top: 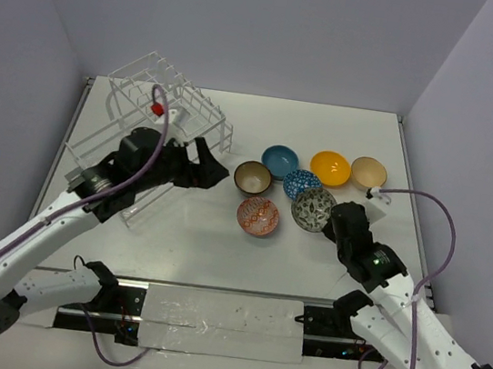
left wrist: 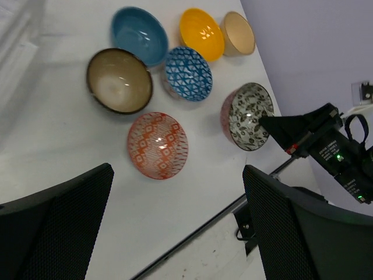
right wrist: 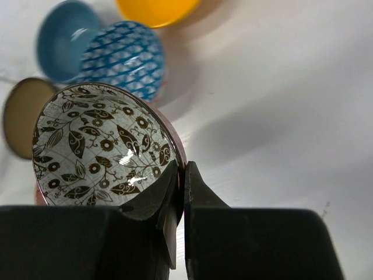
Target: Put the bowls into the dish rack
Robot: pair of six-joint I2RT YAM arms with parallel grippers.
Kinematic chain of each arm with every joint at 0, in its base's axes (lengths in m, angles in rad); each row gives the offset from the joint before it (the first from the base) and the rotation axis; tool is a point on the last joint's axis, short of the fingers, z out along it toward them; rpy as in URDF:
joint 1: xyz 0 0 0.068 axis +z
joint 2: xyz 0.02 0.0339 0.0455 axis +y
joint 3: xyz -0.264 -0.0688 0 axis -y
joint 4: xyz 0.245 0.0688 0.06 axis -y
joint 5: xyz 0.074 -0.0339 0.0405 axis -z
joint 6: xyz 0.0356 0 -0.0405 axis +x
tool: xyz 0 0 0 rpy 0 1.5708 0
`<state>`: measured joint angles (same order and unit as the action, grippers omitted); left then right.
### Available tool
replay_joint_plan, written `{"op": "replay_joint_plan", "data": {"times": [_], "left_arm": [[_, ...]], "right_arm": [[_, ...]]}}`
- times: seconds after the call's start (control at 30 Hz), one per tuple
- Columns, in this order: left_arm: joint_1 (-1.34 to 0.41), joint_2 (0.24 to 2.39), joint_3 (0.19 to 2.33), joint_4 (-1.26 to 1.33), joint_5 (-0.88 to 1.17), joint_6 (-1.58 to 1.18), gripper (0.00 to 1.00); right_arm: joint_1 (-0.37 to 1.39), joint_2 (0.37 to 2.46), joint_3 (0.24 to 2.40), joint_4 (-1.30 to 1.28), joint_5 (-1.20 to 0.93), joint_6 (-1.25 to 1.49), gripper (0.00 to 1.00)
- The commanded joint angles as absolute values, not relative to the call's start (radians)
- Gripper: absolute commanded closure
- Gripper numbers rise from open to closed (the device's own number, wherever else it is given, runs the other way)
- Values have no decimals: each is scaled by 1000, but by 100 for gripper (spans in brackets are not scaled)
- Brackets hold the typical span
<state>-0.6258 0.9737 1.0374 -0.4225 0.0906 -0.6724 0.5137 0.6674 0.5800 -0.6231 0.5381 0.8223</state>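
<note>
Several bowls sit right of the white wire dish rack: teal, orange-yellow, tan, dark brown with gold inside, blue patterned, salmon patterned and grey patterned. My right gripper is shut on the rim of the grey patterned bowl, which is tilted. My left gripper is open and empty, between the rack and the brown bowl; in its wrist view the salmon bowl lies ahead of its fingers.
The rack stands at the far left, with the left arm across its front. A white and black strip runs along the near table edge between the arm bases. Grey walls close the sides and back.
</note>
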Motion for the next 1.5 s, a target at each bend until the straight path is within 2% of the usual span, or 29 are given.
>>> {"op": "replay_joint_plan", "data": {"times": [0.0, 0.13, 0.27, 0.37, 0.47, 0.83, 0.93, 0.97, 1.03, 1.3, 1.47], "left_arm": [[-768, 1077, 1147, -366, -59, -698, 1], [-925, 1247, 1325, -461, -283, -673, 1], [-966, 1411, 1460, -577, -408, -669, 3], [-991, 1456, 1497, -586, -457, -664, 9], [-1012, 1485, 1514, -591, -486, -660, 18], [-1111, 1542, 1545, -583, -534, -612, 25], [-1112, 1566, 1565, -606, -557, -615, 36], [-1114, 1569, 1574, -610, -560, -620, 42], [-1114, 1577, 1577, -612, -572, -629, 46], [-1114, 1623, 1617, -637, -603, -641, 45], [-1114, 1632, 1624, -634, -611, -649, 57]], "right_arm": [[584, 669, 672, -500, 592, 770, 100], [652, 724, 721, -433, 600, 716, 100], [704, 753, 762, -364, 609, 663, 100], [727, 762, 785, -321, 589, 640, 100], [735, 767, 801, -302, 583, 632, 100], [741, 802, 861, -290, 549, 637, 100], [744, 804, 865, -287, 543, 640, 100], [745, 805, 865, -287, 545, 640, 100], [747, 804, 865, -290, 545, 644, 100], [755, 801, 858, -281, 543, 653, 100], [759, 805, 857, -276, 543, 655, 100]]}}
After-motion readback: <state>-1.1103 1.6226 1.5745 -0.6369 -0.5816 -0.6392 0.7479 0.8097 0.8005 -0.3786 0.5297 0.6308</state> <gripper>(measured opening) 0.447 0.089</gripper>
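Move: About 27 cm to the left hand's right, level fore-and-aft and 15 cm below, is the floral bowl. The red-patterned bowl stands 13 cm right, 1 cm ahead and the brown bowl 10 cm right, 11 cm ahead, both 26 cm down. The right hand already pinches the floral bowl, its middle 5 cm left, 3 cm ahead. From this hand the open left gripper is some 32 cm left, 2 cm ahead, 15 cm up; the blue-patterned bowl 8 cm left, 12 cm ahead, 11 cm below. Bringing the floral bowl up about 10 cm and left about 9, slightly forward, the right hand keeps its rim pinch, tips its fingers up and turns counter-clockwise, then holds nearly still. The left hand swings right some 13 cm to meet the bowl, sinking 4 cm, rolling its left side up, and half closes its fingers around the bowl's left rim, one inside, one outside. ##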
